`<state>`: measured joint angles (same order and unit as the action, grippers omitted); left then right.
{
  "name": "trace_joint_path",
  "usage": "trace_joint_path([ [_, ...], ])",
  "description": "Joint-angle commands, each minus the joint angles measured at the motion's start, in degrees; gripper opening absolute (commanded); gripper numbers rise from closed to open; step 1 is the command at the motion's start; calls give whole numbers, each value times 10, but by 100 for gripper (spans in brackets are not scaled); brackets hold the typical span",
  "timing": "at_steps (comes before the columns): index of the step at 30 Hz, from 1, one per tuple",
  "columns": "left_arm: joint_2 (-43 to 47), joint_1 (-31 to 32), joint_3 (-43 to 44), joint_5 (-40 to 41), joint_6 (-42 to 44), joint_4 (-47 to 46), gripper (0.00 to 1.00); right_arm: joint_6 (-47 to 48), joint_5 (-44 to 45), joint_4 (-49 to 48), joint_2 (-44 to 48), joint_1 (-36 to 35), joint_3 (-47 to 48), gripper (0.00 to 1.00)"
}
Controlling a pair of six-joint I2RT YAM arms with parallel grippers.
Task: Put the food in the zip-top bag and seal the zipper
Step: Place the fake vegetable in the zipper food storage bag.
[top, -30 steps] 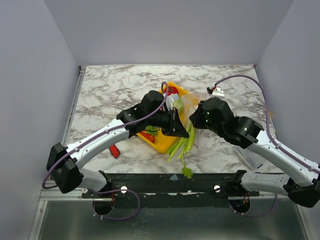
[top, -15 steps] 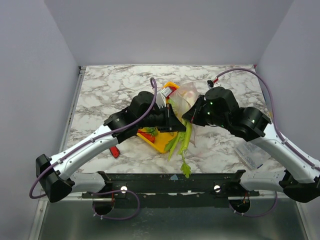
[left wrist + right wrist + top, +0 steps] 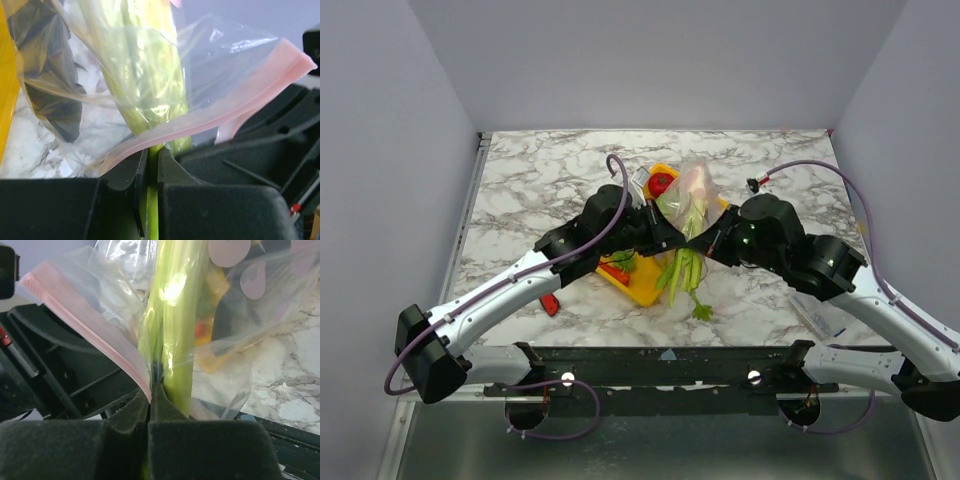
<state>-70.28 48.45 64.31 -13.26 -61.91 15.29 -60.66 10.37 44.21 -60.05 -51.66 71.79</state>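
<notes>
The zip-top bag (image 3: 692,190) hangs upright between my two grippers, mouth down, above the yellow tray (image 3: 642,288). Celery stalks (image 3: 686,270) stick out of its mouth towards the table. My left gripper (image 3: 670,236) is shut on the pinkish zipper (image 3: 215,112) with one celery stalk (image 3: 150,195) between its jaws. My right gripper (image 3: 703,243) is shut on the zipper (image 3: 80,320) beside the green stalks (image 3: 175,315). A red tomato (image 3: 662,183) shows by the bag's top. Celery lies inside the bag; red and green food (image 3: 618,268) lies on the tray.
A red-handled tool (image 3: 550,303) lies on the marble table (image 3: 540,180) left of the tray. A smaller clear packet (image 3: 823,315) lies at the front right, under the right arm. Grey walls close in three sides.
Both grippers have drawn together and lifted the bag. The celery's tips have risen off the front of the table and hang from the bag's mouth.
</notes>
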Motion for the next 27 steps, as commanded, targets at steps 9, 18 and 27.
trace_joint_path([
  [9,-52,-17,22,81,-29,-114,22,-74,-8,-67,43,-3,-64,1],
  [18,-16,-2,-25,-83,14,-133,58,-65,63,-33,59,-3,-43,1],
  [27,86,3,-6,-197,82,-31,63,-57,75,-8,60,-3,-35,1],
])
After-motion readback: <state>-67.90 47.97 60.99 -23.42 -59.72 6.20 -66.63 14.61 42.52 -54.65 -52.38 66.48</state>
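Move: The left hand already holds the celery, with the stalks running forward into the open bag. The bag's middle lies about 9 cm ahead of that hand and 3 cm to its right, roughly level. Below, the yellow tray lies some 17 cm ahead, 5 cm left and 25 cm down, and the cabbage in it about 24 cm ahead, 2 cm left and 22 cm down. The right hand pinches the bag's rim, with the bag's middle about 9 cm straight ahead of it, about level. Still gripping the celery, the left fingers feed it about 4 cm forward into the bag, dip slightly, then open to more than half and let go. That hand then draws back some 6.5 cm and rises about 4 cm from the dip, turning clockwise nearly 20 degrees. The right fingers stay shut on the bag's rim, easing about 1.5 cm to the right. ##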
